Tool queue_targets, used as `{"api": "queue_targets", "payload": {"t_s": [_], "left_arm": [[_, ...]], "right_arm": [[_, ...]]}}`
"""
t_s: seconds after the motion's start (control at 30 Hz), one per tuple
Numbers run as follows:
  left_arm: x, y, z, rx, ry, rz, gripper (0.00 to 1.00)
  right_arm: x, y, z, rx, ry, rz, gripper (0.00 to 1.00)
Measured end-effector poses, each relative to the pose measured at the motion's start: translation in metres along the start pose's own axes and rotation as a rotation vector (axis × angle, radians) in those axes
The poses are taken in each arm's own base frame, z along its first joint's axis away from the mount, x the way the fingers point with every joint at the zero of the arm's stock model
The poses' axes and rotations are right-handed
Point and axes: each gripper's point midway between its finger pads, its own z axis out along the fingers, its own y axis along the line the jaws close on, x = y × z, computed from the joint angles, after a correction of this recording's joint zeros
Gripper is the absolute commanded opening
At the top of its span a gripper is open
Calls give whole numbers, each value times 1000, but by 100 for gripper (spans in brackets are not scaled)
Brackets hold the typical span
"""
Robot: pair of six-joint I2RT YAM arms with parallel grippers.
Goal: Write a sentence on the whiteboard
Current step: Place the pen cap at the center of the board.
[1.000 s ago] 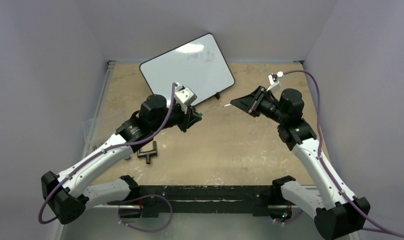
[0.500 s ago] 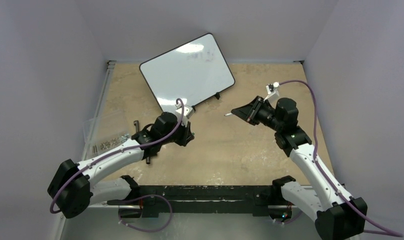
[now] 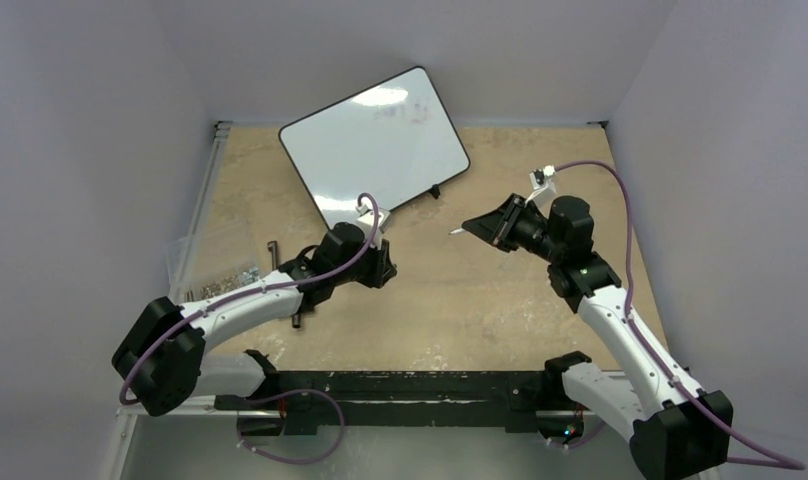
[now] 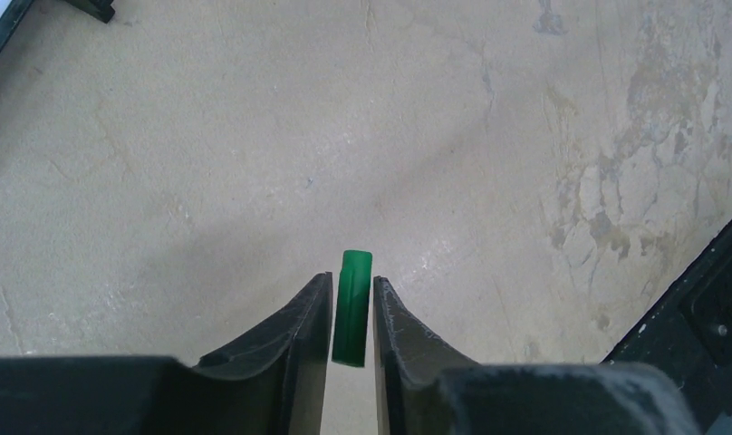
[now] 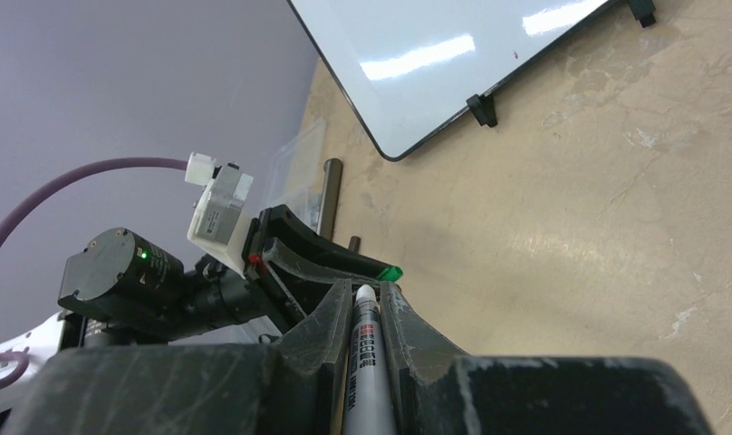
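The whiteboard (image 3: 375, 145) leans on its black stand feet at the back of the table, tilted. It also shows in the right wrist view (image 5: 435, 54). No green sentence shows on it, only faint smudges near its top. My left gripper (image 4: 351, 283) is letting go of a short green marker cap (image 4: 352, 308) and sits low over the table, in front of the board (image 3: 384, 266). My right gripper (image 5: 366, 288) is shut on a white marker (image 5: 361, 362). It hovers right of centre (image 3: 472, 228), pointing left toward the left gripper.
A clear plastic bag of small metal parts (image 3: 220, 280) lies at the left edge. A black T-shaped tool (image 3: 280, 258) lies partly under the left arm. A black rail (image 3: 410, 385) runs along the near edge. Grey walls close in the table.
My left gripper has moved away from the whiteboard's lower edge, down and toward me over the table. My right gripper has dropped slightly and drawn back a little.
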Motion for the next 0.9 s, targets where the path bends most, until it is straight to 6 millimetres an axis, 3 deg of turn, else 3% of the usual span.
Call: {"api": "queue_targets", "payload": {"t_s": [0.17, 0.57, 0.7, 0.8, 0.9], "left_arm": [[4, 2, 4, -7, 12, -2, 48], [3, 6, -1, -36, 38, 14, 58], [-28, 1, -15, -49, 12, 53, 58], [-73, 1, -32, -62, -70, 73, 60], [-113, 13, -50, -99, -156, 62, 60]], "right_arm": [[0, -1, 0, 1, 1, -7, 0], [1, -3, 0, 6, 2, -23, 0], [2, -6, 2, 14, 6, -29, 0], [3, -9, 3, 21, 11, -38, 0], [4, -11, 3, 23, 13, -51, 0]]}}
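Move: The left gripper holds the pen cap in the air, with its spot on the bare table some 10 cm below, about 2 cm back and 1 cm to the right. From this hand the middle of the whiteboard is roughly 36 cm ahead and 5 cm left, its farther leg 26 cm ahead and 10 cm right, the dark pipe fitting about 23 cm left and 3 cm ahead. From the right gripper the spot lies about 12 cm left, 5 cm back and 24 cm below. Hold the left gripper almost still above the table and open its fingers from nearly shut to a bit over half, letting go of the pen cap. Then lift the empty hand away about 11 cm, drawing it some 5 cm forward towards the whiteboard and slightly left, with the fingers tipping up about 10 degrees. Keep the marker gripped in the right hand. ##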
